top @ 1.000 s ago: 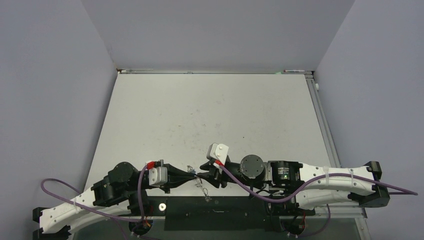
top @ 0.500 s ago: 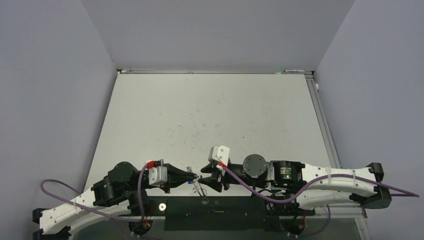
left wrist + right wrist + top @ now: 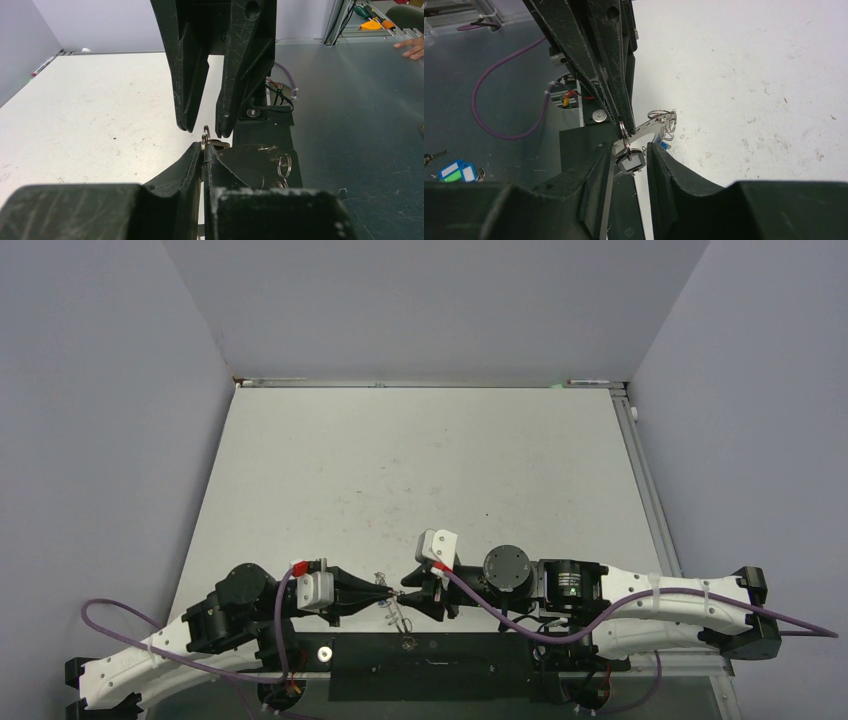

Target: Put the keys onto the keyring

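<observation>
In the right wrist view the dark key (image 3: pixel 630 161), a small tag with a pale face, hangs from a silver loop (image 3: pixel 624 131). My left gripper (image 3: pixel 203 146) is shut on that loop, its fingers (image 3: pixel 616 95) reaching in level from the left. My right gripper (image 3: pixel 631 147) is open, one finger on each side of the dark key with a gap on both sides. Behind the key lies the keyring (image 3: pixel 650 127), flat grey metal fringed with wire loops (image 3: pixel 665 118). The blue key (image 3: pixel 664 145) peeks out beside it. From above, both grippers meet tip to tip (image 3: pixel 395 595) at the table's near edge.
The white table (image 3: pixel 420 470) stretches away behind the grippers. A black mounting plate (image 3: pixel 430 665) lies below the near edge. Blue and green tags (image 3: pixel 456 170) lie off the table at the lower left of the right wrist view. Silver rings (image 3: pixel 284 165) hang above the dark plate.
My right gripper has barely moved, and its tips still meet the left gripper's tips. The left arm has stayed put.
</observation>
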Action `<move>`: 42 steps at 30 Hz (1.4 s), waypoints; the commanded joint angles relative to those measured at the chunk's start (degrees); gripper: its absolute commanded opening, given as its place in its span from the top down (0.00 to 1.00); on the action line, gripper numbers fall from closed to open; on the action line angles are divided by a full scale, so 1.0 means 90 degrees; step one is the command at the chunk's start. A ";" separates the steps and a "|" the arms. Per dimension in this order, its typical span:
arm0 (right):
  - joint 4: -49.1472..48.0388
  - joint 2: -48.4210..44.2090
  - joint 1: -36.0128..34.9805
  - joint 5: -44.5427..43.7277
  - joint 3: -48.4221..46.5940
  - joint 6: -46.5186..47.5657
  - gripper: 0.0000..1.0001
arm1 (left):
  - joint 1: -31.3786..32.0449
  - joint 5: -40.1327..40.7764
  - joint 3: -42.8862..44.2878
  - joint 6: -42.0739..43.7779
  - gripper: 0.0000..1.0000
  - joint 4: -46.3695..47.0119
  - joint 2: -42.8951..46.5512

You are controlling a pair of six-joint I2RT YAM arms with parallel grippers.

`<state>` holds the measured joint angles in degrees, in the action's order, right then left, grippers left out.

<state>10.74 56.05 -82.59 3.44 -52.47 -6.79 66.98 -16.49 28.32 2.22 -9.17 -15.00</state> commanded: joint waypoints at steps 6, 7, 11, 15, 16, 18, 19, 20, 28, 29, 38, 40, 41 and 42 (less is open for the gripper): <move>-0.0266 0.0071 0.0085 0.0067 0.0000 0.0031 0.73 | -0.0074 -0.0132 0.0057 -0.0061 1.00 0.0579 0.0092; -0.0271 0.0073 0.0093 0.0075 0.0000 0.0041 0.73 | -0.0077 -0.0136 0.0057 -0.0061 1.00 0.0579 0.0088; -0.0260 0.0104 0.0104 0.0116 0.0008 0.0051 0.72 | -0.0098 -0.0158 0.0047 -0.0066 1.00 0.0599 0.0103; -0.0280 0.0171 0.0110 0.0200 0.0002 0.0061 0.70 | -0.0108 -0.0184 0.0047 -0.0071 1.00 0.0609 0.0099; -0.0286 0.0190 0.0111 0.0238 0.0000 0.0074 0.74 | -0.0116 -0.0181 0.0047 -0.0071 1.00 0.0611 0.0101; -0.0269 0.0207 0.0104 0.0295 -0.0024 0.0103 0.84 | -0.0118 -0.0184 0.0047 -0.0071 1.00 0.0600 0.0110; -0.0266 0.0207 0.0106 0.0284 -0.0029 0.0100 0.87 | -0.0118 -0.0182 0.0047 -0.0071 1.00 0.0599 0.0114; -0.0261 0.0203 0.0104 0.0275 -0.0030 0.0108 0.91 | -0.0118 -0.0180 0.0047 -0.0071 1.00 0.0603 0.0114; -0.0180 0.0032 0.0115 0.0189 -0.0027 0.0077 0.95 | -0.0123 -0.0197 0.0047 -0.0069 1.00 0.0610 0.0136; -0.0197 0.0002 0.0118 0.0184 0.0000 0.0058 0.95 | -0.0127 -0.0204 0.0047 -0.0084 1.00 0.0623 0.0156; -0.0933 -0.0100 0.0126 0.0167 0.0499 -0.0282 0.95 | -0.0196 -0.0440 -0.0067 -0.0578 1.00 0.1377 0.0427; -0.1047 -0.0090 0.0132 0.0140 0.0550 -0.0323 0.95 | -0.0196 -0.0443 -0.0087 -0.0612 1.00 0.1486 0.0509; -0.1117 -0.0095 0.0128 0.0109 0.0576 -0.0344 0.95 | -0.0196 -0.0413 -0.0098 -0.0624 1.00 0.1524 0.0552; -0.1134 -0.0100 0.0133 0.0092 0.0598 -0.0365 0.95 | -0.0205 -0.0401 -0.0113 -0.0643 1.00 0.1564 0.0601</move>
<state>3.77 55.79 -82.04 5.41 -48.47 -8.93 65.49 -18.70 26.44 -1.06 -5.52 -11.86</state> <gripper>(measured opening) 0.071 0.007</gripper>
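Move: Held in the left hand's shut fingertips, the small wire ring stands out about 1 cm to that hand's right, at its height. From the right hand it lies about 1 cm to the left and 1 cm below, straight in line with the parted fingers. The big flat keyring disc hangs beside it, its middle some 3 cm back and 3 cm below the right hand and about 2 cm to its left. Easing down about 1 cm and slightly left, the right hand brings its parted fingers onto the small ring and shuts them on it, right against the left fingertips. The left hand keeps its pinch and stays in place meanwhile. With the ring between both grippers, they then rise together, the left by about 1 cm, the right by less, each tilting some 5 degrees. ##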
